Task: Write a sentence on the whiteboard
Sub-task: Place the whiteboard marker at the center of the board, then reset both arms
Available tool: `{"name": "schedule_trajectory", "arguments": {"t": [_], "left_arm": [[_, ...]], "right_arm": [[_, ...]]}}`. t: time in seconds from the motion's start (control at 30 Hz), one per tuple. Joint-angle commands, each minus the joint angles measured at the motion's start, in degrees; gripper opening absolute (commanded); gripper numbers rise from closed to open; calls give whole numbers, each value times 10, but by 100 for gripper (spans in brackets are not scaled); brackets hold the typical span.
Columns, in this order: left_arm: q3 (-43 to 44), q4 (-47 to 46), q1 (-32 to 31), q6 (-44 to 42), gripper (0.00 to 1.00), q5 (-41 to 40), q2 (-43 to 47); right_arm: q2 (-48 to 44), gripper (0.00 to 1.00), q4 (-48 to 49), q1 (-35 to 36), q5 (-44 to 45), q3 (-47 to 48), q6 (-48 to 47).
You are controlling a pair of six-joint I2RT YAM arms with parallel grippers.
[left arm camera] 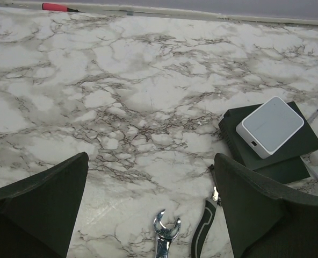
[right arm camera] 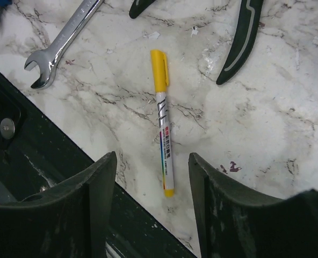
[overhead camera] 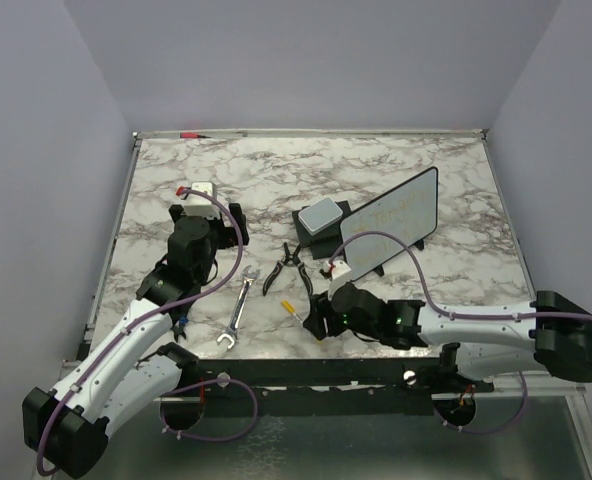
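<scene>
The whiteboard (overhead camera: 396,222) stands tilted on its feet at the right of the marble table, black frame round a pale face. The sentence (overhead camera: 403,211) shows only as faint pale lines across that face. A marker (right arm camera: 163,140) with a yellow cap lies flat on the table near the front edge (overhead camera: 292,307). My right gripper (right arm camera: 152,157) is open, low over the marker's tail end, one finger on each side and neither touching it. My left gripper (left arm camera: 151,157) is wide open and empty, raised over the left half of the table and facing the far wall.
A black block topped with a light grey pad (overhead camera: 323,218) sits just left of the board. Black pliers (overhead camera: 283,268) and a steel wrench (overhead camera: 238,310) lie between the arms. A red pen (overhead camera: 188,133) rests along the far edge. The dark front rail (right arm camera: 41,161) runs close beside my right gripper.
</scene>
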State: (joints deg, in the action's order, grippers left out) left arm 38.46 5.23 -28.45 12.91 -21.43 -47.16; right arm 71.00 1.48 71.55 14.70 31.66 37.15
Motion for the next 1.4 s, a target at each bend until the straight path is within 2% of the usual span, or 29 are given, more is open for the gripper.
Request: {"name": "schedule_trajectory", "arguments": {"t": [0.0,0.07,0.17,0.27,0.33,0.47,0.57,0.7,0.87,1.0,1.13,1.27,1.37], "left_arm": [[10,-9,3,-3,99,17,-4],[12,-9,3,0,99,19,-6],[12,-10,4,6,99,19,-6],[12,-10,4,9,99,19,-4],[13,-10,4,9,99,18,-3],[18,-10,6,9,99,10,-5],[26,-9,22,18,99,4,-14],[38,-9,81,35,99,65,-41],[52,-11,130,38,99,90,-55],[68,-8,133,9,99,27,-46],[87,-9,133,-36,99,-19,-26],[86,-10,133,-48,99,-42,-5],[74,-10,133,-49,99,-62,5]], "right_arm": [[-40,62,-85,3,36,49,-37],[-48,84,-103,3,64,85,-67],[-50,98,-105,3,112,141,-121],[-38,100,-88,-6,158,205,-174],[-30,100,-65,-45,142,235,-200],[-15,100,-39,-157,51,275,-214],[-6,100,-52,-235,27,305,-224],[-15,100,-82,-364,-18,322,-216],[-75,100,-116,-536,-64,292,-195],[-146,100,-109,-644,-64,224,-189],[-227,100,-64,-661,7,138,-220],[-331,100,55,-661,22,19,-265],[-392,100,89,-661,29,-37,-276]]}}
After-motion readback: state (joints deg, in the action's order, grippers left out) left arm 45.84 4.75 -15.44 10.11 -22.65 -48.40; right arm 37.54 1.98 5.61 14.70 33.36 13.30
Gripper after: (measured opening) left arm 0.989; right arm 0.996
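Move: The marker, already free, lies just below the empty right hand, its middle about 3 cm ahead, 3 cm left and 3 cm down. From that hand the pliers are some 17 cm ahead and 6 cm left, the wrench about 7 cm ahead and 17 cm left, and the whiteboard's middle roughly 21 cm ahead, 19 cm right and 7 cm higher. From the left hand, the marker is about 15 cm back, 18 cm right and 19 cm below. Touching nothing, the right hand leaves the marker and heads for the space off the whiteboard's right end: up some 20 cm and forward about 25, then sweeping right to roughly 30 cm over and easing back, while turning some 55 degrees clockwise, tipping up, and opening fully from half-open. After a pause, the open left hand drifts about 7 cm left, then rises about 6. ##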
